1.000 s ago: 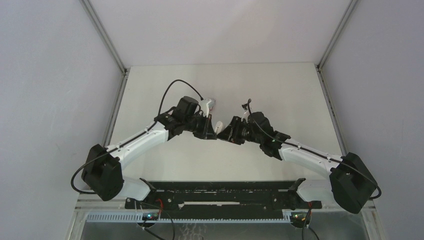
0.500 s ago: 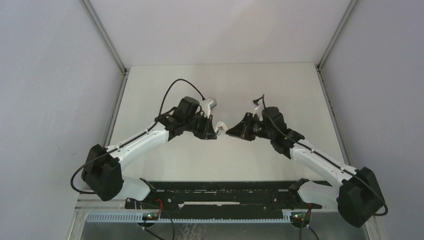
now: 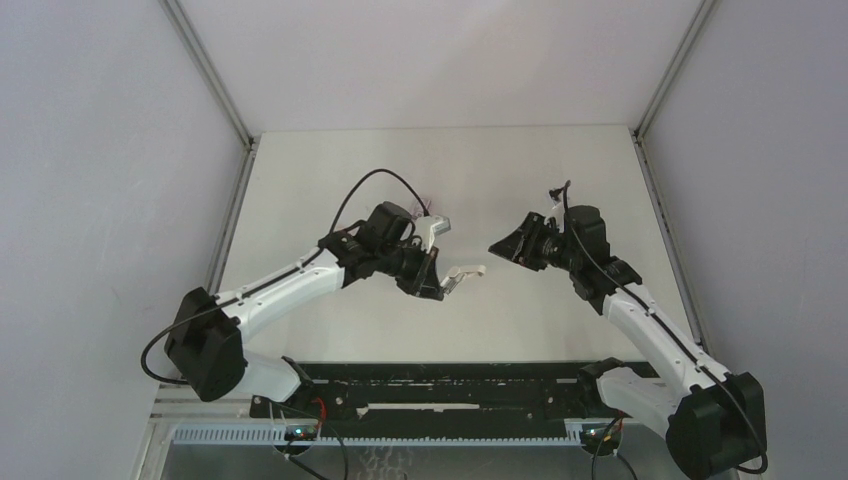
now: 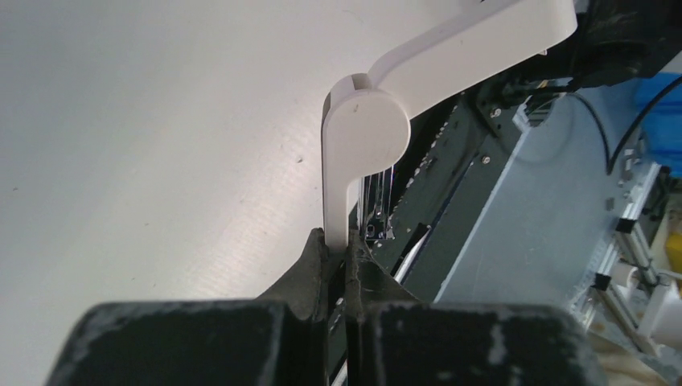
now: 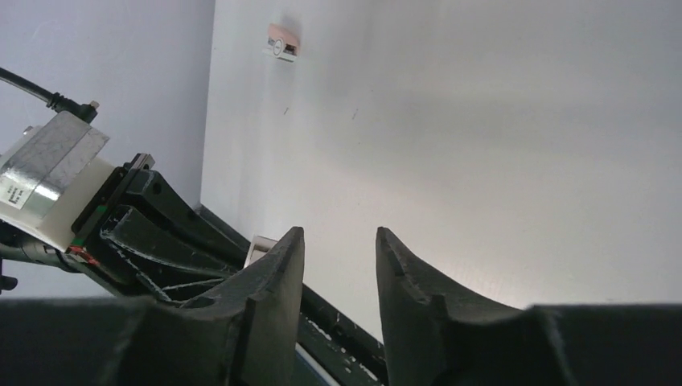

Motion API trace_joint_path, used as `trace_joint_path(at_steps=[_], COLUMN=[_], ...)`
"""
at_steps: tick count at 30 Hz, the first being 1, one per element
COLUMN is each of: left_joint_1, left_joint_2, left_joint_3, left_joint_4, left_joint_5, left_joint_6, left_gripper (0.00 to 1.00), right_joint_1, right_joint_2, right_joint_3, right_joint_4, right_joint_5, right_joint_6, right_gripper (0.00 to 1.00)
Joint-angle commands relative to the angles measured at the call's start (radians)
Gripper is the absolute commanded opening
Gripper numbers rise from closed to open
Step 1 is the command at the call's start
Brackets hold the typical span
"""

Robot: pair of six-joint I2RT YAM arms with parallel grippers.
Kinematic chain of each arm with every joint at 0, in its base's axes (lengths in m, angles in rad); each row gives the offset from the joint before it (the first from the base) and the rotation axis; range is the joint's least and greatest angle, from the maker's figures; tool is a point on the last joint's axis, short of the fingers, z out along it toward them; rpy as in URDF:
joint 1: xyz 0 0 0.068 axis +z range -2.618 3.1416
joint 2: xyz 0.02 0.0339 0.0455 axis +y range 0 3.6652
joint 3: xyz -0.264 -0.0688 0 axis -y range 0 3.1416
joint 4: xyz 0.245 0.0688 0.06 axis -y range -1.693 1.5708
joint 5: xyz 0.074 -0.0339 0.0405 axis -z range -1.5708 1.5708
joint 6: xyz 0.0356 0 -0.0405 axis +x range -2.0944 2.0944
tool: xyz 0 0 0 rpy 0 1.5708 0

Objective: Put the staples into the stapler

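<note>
My left gripper [image 3: 438, 282] [image 4: 336, 241] is shut on the thin white end of a small white stapler [image 3: 464, 272] [image 4: 366, 121]. The stapler is held above the table with its hinge just past my fingertips and its other arm swung wide open, up and to the right. A hand's width to the right, my right gripper [image 3: 500, 245] [image 5: 338, 237] is open and holds nothing. A tiny pink-red carton with a white label [image 5: 281, 42] lies far off on the table in the right wrist view. No loose strip of staples shows.
The white table [image 3: 560, 180] is walled in by pale panels on three sides, with metal frame posts [image 3: 210, 75] at the back corners. A black rail [image 3: 440, 385] with wiring runs along the near edge between the arm bases.
My right arm has drawn back to the right, away from the stapler, with its jaws now parted. My left gripper has shifted slightly right and nearer, and the stapler now points right.
</note>
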Motion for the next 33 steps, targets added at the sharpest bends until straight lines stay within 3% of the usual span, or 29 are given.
trace_joint_path(at_steps=[1, 5, 8, 12, 16, 33], left_joint_1=[-0.007, -0.007, -0.008, -0.012, -0.019, -0.038], left_joint_2=[-0.026, -0.08, -0.112, -0.151, -0.185, -0.227], left_joint_3=[-0.055, -0.194, -0.267, -0.306, -0.329, -0.364], left_joint_4=[0.147, 0.425, 0.611, 0.722, 0.755, 0.77], left_joint_5=[0.044, -0.039, -0.141, -0.251, -0.304, -0.339], left_joint_6=[-0.196, -0.473, -0.621, -0.707, -0.739, -0.76], left_gripper=[0.0, 0.0, 0.0, 0.0, 0.0, 0.0], right_joint_1=[-0.008, 0.023, 0.096, 0.24, 0.328, 0.483], right_joint_2=[-0.019, -0.073, -0.113, -0.127, -0.086, 0.085], right_joint_3=[0.03, 0.013, -0.015, -0.04, -0.04, 0.102], right_joint_4=[0.015, 0.021, 0.072, 0.156, 0.213, 0.311], right_joint_5=[0.028, 0.116, 0.229, 0.395, 0.5, 0.622], right_joint_6=[-0.049, -0.036, 0.023, 0.075, 0.089, 0.023], right_gripper=[0.45, 0.63, 0.67, 0.69, 0.71, 0.69])
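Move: The stapler, already swung open, is pinched at one end in the left hand, its middle about 2 cm ahead, 4 cm to the right and a centimetre below the hand point. From the empty right hand it lies roughly 8 cm to the left, 6 cm back and 5 cm lower. The red-and-white box is on the table some 17 cm ahead, 4 cm left and 14 cm below the left hand; the pink-and-white block some 12 cm ahead, 20 cm left, equally low. The open stapler stays pinched in the left fingers, which dip briefly, then carry it about 5 cm forward and 5 cm up, while the wrist swings counter-clockwise some 35 degrees and brings the down-pointing fingers nearer level. The right fingers spread wide and that hand, after a small rise and sink, moves about 6 cm left, up close beside the stapler; contact can't be made out. ##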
